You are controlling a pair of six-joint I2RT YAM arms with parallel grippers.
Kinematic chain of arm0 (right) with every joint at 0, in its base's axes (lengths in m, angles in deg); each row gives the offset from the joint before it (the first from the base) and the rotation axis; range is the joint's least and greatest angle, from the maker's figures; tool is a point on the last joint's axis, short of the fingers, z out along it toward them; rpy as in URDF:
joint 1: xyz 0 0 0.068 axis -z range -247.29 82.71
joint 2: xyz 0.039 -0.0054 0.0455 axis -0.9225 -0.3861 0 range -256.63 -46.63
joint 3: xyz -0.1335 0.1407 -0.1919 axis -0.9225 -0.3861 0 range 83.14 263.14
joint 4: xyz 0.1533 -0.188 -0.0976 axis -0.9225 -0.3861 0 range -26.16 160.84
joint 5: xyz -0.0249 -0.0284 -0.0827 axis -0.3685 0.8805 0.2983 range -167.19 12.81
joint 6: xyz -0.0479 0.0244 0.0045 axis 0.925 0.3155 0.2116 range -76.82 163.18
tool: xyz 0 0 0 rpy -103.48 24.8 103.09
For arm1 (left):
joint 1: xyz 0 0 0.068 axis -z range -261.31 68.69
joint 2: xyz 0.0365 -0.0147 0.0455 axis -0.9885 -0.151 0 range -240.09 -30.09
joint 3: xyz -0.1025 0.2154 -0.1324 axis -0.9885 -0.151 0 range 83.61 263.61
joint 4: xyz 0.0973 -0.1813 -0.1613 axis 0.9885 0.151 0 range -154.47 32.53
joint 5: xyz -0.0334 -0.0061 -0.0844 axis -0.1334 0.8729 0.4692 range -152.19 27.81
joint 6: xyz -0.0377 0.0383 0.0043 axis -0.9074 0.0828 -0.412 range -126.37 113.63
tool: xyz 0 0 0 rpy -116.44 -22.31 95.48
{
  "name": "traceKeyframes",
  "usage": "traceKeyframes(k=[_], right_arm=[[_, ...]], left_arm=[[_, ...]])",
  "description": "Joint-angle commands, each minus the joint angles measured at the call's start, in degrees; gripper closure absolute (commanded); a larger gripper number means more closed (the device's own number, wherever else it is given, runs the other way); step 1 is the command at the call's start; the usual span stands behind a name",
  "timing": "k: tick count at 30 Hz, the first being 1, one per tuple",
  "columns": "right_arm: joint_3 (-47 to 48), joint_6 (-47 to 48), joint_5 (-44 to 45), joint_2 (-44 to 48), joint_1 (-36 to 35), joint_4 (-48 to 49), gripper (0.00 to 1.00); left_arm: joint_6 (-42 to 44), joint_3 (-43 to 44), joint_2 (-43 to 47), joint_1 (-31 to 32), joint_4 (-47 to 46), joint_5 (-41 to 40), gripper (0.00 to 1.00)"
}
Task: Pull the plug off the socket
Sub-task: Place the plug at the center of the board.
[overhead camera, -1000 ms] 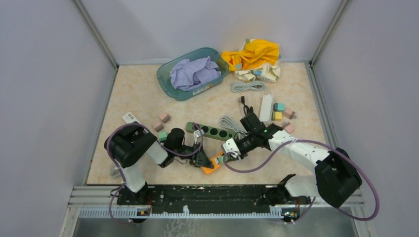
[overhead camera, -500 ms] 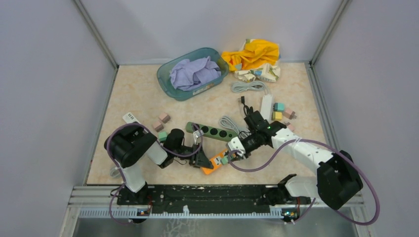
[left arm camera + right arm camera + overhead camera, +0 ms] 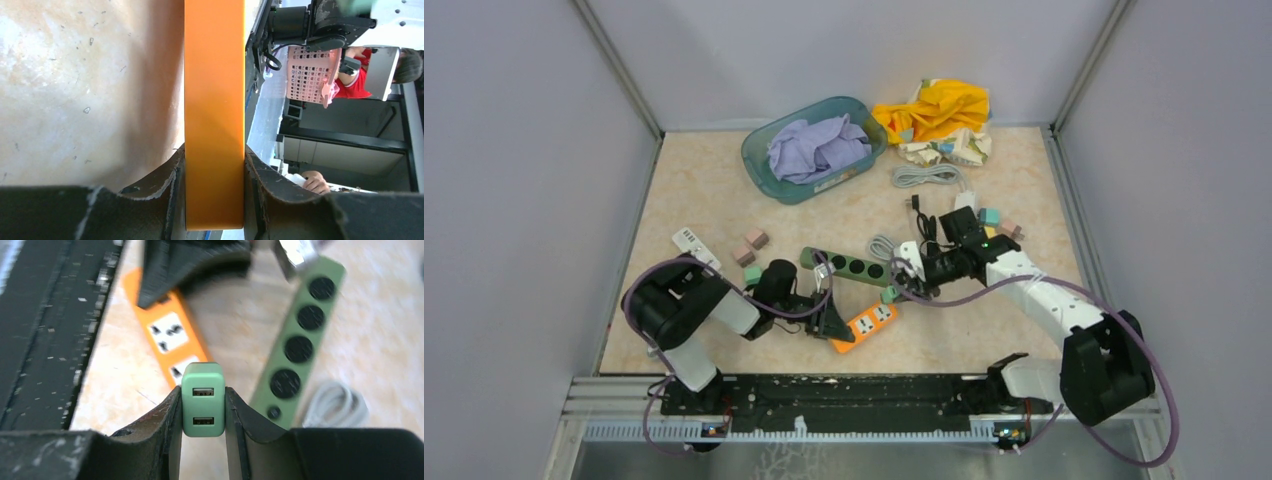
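The orange socket strip (image 3: 871, 321) is held just above the table, and my left gripper (image 3: 832, 324) is shut on its left end. In the left wrist view its orange side (image 3: 214, 100) fills the gap between the left gripper's (image 3: 214, 155) jaws. A green plug (image 3: 202, 400) with two USB ports sits clamped in my right gripper (image 3: 202, 392). From above, the plug (image 3: 890, 294) hangs just beyond the strip's far right end, apart from it, with the right gripper (image 3: 895, 291) shut on it. The strip's white outlets (image 3: 167, 332) show bare.
A green power strip (image 3: 856, 267) lies just behind the orange one, with a grey cable coil (image 3: 884, 247) beside it. Farther back are a teal basket (image 3: 762, 165) of purple cloth, a yellow cloth (image 3: 936, 104), a white cable (image 3: 926, 176) and small blocks (image 3: 750, 244).
My right gripper has pulled back and to the right with the green plug, which has come away from the orange strip's end. The left gripper has kept its hold on the strip.
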State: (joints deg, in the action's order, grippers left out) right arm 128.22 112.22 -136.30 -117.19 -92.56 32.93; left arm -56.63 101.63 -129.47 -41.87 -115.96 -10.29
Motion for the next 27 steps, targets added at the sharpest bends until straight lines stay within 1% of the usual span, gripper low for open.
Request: traceKeyframes(k=[1, 3, 6, 9, 11, 14, 17, 22, 27], right_arm=[[2.4, -22.3, 9.9, 1.3, 5.3, 15.1, 1.00], [2.6, -29.1, 15.9, 0.9, 7.9, 20.3, 1.00], [2.3, -35.4, 23.6, 0.2, 11.5, 24.8, 1.00], [1.5, -37.6, 28.9, -0.2, 14.8, 26.7, 1.00], [1.0, -38.0, 32.2, -0.5, 16.0, 27.5, 0.95], [0.5, -37.5, 37.5, -1.9, 16.9, 27.9, 0.93], [1.1, -36.8, 40.1, -4.2, 17.2, 26.6, 0.92], [2.1, -36.5, 40.7, -6.8, 17.1, 24.3, 0.87], [2.7, -35.9, 41.8, -9.2, 17.2, 22.6, 0.77]], left_arm=[[6.4, 1.1, 4.7, -0.1, 7.7, -3.0, 1.00], [8.2, 1.2, 6.4, -0.1, 9.8, -3.9, 1.00], [9.8, 1.3, 8.8, -0.1, 11.5, -4.8, 1.00], [11.0, 1.4, 10.6, -0.1, 12.5, -5.2, 1.00], [11.8, 1.5, 11.5, -0.1, 13.5, -5.5, 1.00], [12.4, 1.4, 12.4, -0.1, 14.4, -6.0, 1.00], [12.7, 0.9, 13.5, -0.1, 14.8, -6.3, 1.00], [13.3, 0.7, 16.6, -0.1, 16.1, -7.4, 1.00], [13.9, 1.1, 20.2, -0.1, 18.0, -9.1, 1.00]])
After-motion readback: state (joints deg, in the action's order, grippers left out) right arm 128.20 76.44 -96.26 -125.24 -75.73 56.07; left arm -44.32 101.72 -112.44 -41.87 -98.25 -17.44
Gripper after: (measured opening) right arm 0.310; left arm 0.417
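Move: The right hand, already holding the mint plug off the orange strip, heads for the white strip and its pulled plugs, centred about 24 cm ahead, 16 cm to its right and 11 cm below. From this hand, the yellow plug lies some 21 cm ahead and 21 cm right, and the black cable coil about 18 cm ahead and 10 cm right. From the left hand, gripping the orange strip, the white strip is about 32 cm ahead, 25 cm right and slightly below. Keeping its pinch on the mint plug, the right hand sweeps forward and right, some 16 and 14 cm, away from the orange strip towards the near end of the white strip, turning about 60 degrees clockwise; then it sinks roughly 5 cm as the fingers tip downward. The left keeps hold of the orange strip, rising about 2 cm and rolling its forward side up. ##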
